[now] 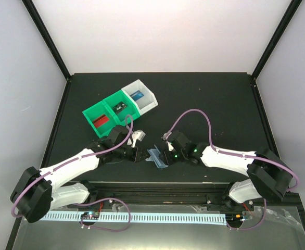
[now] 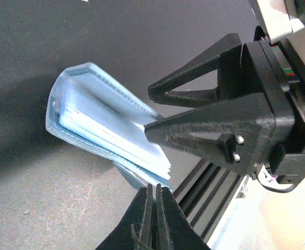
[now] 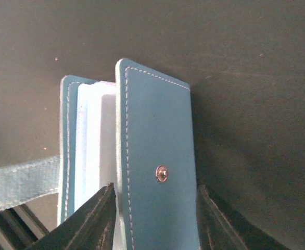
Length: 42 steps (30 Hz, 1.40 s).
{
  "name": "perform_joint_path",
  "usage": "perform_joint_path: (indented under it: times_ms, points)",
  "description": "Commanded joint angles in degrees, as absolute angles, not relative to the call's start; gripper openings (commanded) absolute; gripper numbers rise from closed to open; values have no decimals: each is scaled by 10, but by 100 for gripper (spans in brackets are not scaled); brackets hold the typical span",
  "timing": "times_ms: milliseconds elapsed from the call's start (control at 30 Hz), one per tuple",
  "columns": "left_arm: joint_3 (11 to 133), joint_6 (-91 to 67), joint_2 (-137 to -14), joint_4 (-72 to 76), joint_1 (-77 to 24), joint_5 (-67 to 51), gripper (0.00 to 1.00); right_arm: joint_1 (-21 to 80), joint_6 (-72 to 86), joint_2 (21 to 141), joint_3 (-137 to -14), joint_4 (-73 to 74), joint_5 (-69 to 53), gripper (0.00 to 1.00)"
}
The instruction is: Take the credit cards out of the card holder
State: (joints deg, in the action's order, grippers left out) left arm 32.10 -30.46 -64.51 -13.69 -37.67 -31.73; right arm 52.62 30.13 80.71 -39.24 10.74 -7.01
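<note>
The pale blue card holder (image 1: 156, 157) stands part-open on the black table between my two grippers, its clear inner sleeves (image 2: 105, 125) fanned out. Only pale plastic shows among them. My left gripper (image 2: 156, 190) is shut, its tips on the thin lower flap of the holder (image 2: 134, 179). My right gripper (image 3: 155, 186) is open and straddles the snap-button cover (image 3: 157, 140), with one finger (image 3: 98, 219) inside next to the sleeves and the other outside. A red card (image 1: 101, 121), a black card (image 1: 119, 107) and a blue card (image 1: 137, 96) lie in the bins.
Two joined green bins (image 1: 93, 113) and a white bin (image 1: 148, 95) stand behind the left gripper. The holder's strap (image 3: 17, 185) runs off to the left. A black rail (image 1: 157, 187) edges the table near the arm bases. Frame posts rise at the back corners.
</note>
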Motion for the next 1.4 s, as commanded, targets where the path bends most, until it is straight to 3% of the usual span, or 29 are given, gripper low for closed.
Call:
perform_joint_path:
  times_ms: [0, 133, 233, 633, 767, 1000, 1367]
  points:
    - [329, -301, -630, -136, -376, -315, 2, 526, 284, 804, -401, 129, -24, 37]
    - [338, -273, -631, -181, -377, -286, 2, 525, 276, 788, -393, 134, 2, 17]
    - [342, -258, -634, -222, -376, -252, 2, 525, 288, 785, -374, 129, 6, 9]
    - [335, -284, -629, -253, -375, -189, 3, 525, 359, 736, -270, 32, -25, 6]
    - [324, -300, -633, -201, -375, -227, 24, 524, 385, 710, -231, -24, -50, 3]
    - [309, -343, -709, -80, -375, -260, 40, 525, 425, 723, -212, -48, -46, 1]
    - [301, -336, -786, -55, -374, -245, 39, 526, 440, 715, -201, -48, -32, 1]
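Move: The card holder stands half folded between the hands. From the left gripper, which already has its tab pinched, the holder's middle lies level ahead, about 4 cm to the right and 6 cm below. The green tray is some 18 cm ahead and 13 cm left of that gripper, the white tray about 23 cm ahead and 2 cm left. For the right gripper, its open fingers already astride the cover, the holder's middle is 3 cm left, 2 cm lower. Close the right gripper on the holder's cover and draw it about 4 cm right while sinking, then slightly back, and keep hold. Meanwhile take the tab left and down with the left gripper, let go, open the fingers partway, come back right and a little forward, and lower them about 4 cm astride the card sleeves. ##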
